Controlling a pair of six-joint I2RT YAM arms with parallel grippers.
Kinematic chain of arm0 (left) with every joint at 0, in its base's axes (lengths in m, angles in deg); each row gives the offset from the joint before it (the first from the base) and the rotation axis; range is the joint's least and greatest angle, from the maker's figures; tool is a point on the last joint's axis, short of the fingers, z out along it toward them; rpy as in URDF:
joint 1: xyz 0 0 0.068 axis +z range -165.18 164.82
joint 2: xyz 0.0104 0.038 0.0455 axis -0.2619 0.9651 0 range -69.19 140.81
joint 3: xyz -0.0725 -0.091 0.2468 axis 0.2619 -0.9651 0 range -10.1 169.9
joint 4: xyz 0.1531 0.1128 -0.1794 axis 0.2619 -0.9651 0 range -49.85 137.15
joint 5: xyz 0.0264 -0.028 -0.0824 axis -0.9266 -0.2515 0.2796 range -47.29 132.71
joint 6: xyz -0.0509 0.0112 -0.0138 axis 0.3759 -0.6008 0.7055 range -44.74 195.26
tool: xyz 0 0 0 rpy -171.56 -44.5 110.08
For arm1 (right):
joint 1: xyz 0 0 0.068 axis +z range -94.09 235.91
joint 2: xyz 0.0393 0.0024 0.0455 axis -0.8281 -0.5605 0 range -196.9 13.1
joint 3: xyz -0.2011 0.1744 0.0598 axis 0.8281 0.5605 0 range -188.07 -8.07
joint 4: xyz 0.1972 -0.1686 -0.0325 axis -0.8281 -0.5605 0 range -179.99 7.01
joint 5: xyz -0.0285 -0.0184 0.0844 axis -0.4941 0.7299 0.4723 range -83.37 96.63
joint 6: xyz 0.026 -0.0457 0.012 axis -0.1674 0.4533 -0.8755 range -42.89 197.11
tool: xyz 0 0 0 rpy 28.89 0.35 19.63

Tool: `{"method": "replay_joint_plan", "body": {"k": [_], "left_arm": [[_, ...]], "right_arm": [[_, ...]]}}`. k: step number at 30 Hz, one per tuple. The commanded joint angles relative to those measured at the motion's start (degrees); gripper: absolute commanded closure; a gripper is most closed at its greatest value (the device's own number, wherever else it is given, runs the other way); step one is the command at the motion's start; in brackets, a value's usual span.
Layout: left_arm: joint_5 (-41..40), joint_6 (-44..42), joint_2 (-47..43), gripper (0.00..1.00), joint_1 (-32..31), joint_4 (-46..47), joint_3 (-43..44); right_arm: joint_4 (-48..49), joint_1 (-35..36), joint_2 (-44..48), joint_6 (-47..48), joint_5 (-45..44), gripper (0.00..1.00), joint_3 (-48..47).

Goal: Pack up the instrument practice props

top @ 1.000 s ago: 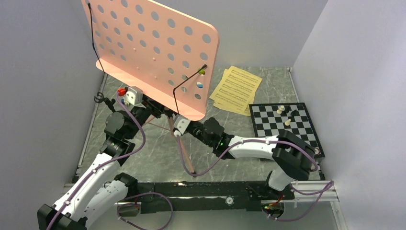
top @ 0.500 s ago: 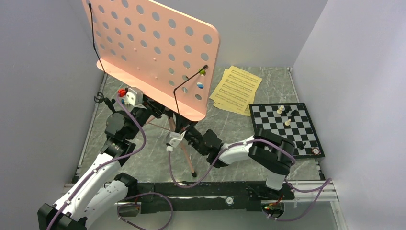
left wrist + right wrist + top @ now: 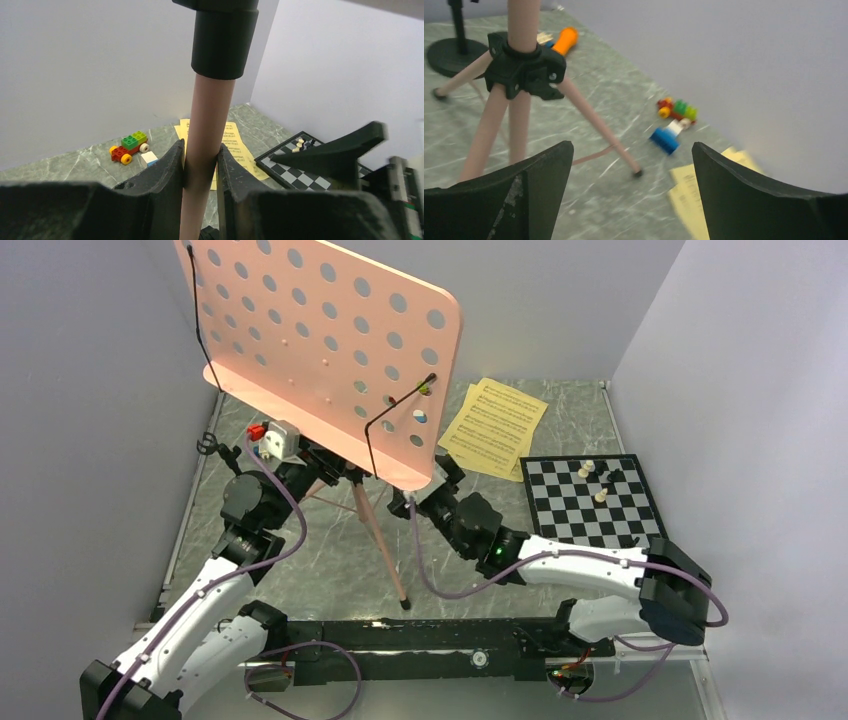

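Observation:
The pink hole-punched music stand (image 3: 320, 350) stands upright on its tripod legs (image 3: 383, 545). My left gripper (image 3: 322, 472) is shut on the stand's pink pole (image 3: 205, 150), just below the black collar. My right gripper (image 3: 425, 488) hangs open to the right of the tripod, with nothing between its fingers. Its wrist view shows the black leg hub (image 3: 524, 67) to the left. Behind the hub lie the orange microphone (image 3: 564, 40) and the round base of the black mic stand (image 3: 448, 54). The yellow sheet-music pages (image 3: 495, 425) lie flat at the back right.
A black-and-white chessboard (image 3: 595, 505) with a few pieces lies at the right. A small toy-block car (image 3: 130, 147) and a blue-and-white block (image 3: 665, 139) sit near the back wall. Grey walls close in the left, back and right sides.
My right gripper has opened wide and swung right and back, away from the front tripod leg. The left gripper keeps its hold on the pole.

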State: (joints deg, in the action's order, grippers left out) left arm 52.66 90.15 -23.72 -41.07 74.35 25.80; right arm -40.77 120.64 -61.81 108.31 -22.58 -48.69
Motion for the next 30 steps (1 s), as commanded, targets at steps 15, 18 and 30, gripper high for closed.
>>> {"method": "replay_joint_plan", "body": {"k": [15,18,30], "left_arm": [[-0.92,3.78,1.57,1.00,0.18,-6.67,-3.04],[-0.79,3.67,1.63,1.00,0.18,-6.62,-2.98],[-0.02,3.65,2.51,1.00,0.20,-6.21,-2.85]], "right_arm": [[-15.19,-25.81,-7.24,-93.16,59.84,0.15,-10.44],[-11.71,-25.82,-10.18,-100.81,62.03,0.18,-12.47],[-13.74,-25.11,-18.48,-106.15,64.00,0.43,-21.72]]}}
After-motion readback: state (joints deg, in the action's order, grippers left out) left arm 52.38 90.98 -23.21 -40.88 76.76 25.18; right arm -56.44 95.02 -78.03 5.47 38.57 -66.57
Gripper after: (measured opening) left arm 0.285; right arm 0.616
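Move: About 10 cm to the right hand's left, 1 cm ahead and 3 cm below is the black hub where the music stand's pole meets its tripod legs. The left gripper, closed on the pole, stands roughly 10 cm left of the right hand, 2 cm ahead and 8 cm higher. The loose sheet music lies some 24 cm ahead, 15 cm right and 27 cm below. From the left hand the hub is about 11 cm straight below. Dipping about 9 cm with a slight reach forward, the open right hand then swings left and climbs nearly back to its starting height, closing in on the stand's hub. On the way it rolls roughly 105 degrees, clockwise as seen from behind the hand, its fingers coming round to point left and narrowing partway. The left hand stays put, keeping its pinch on the pole. ##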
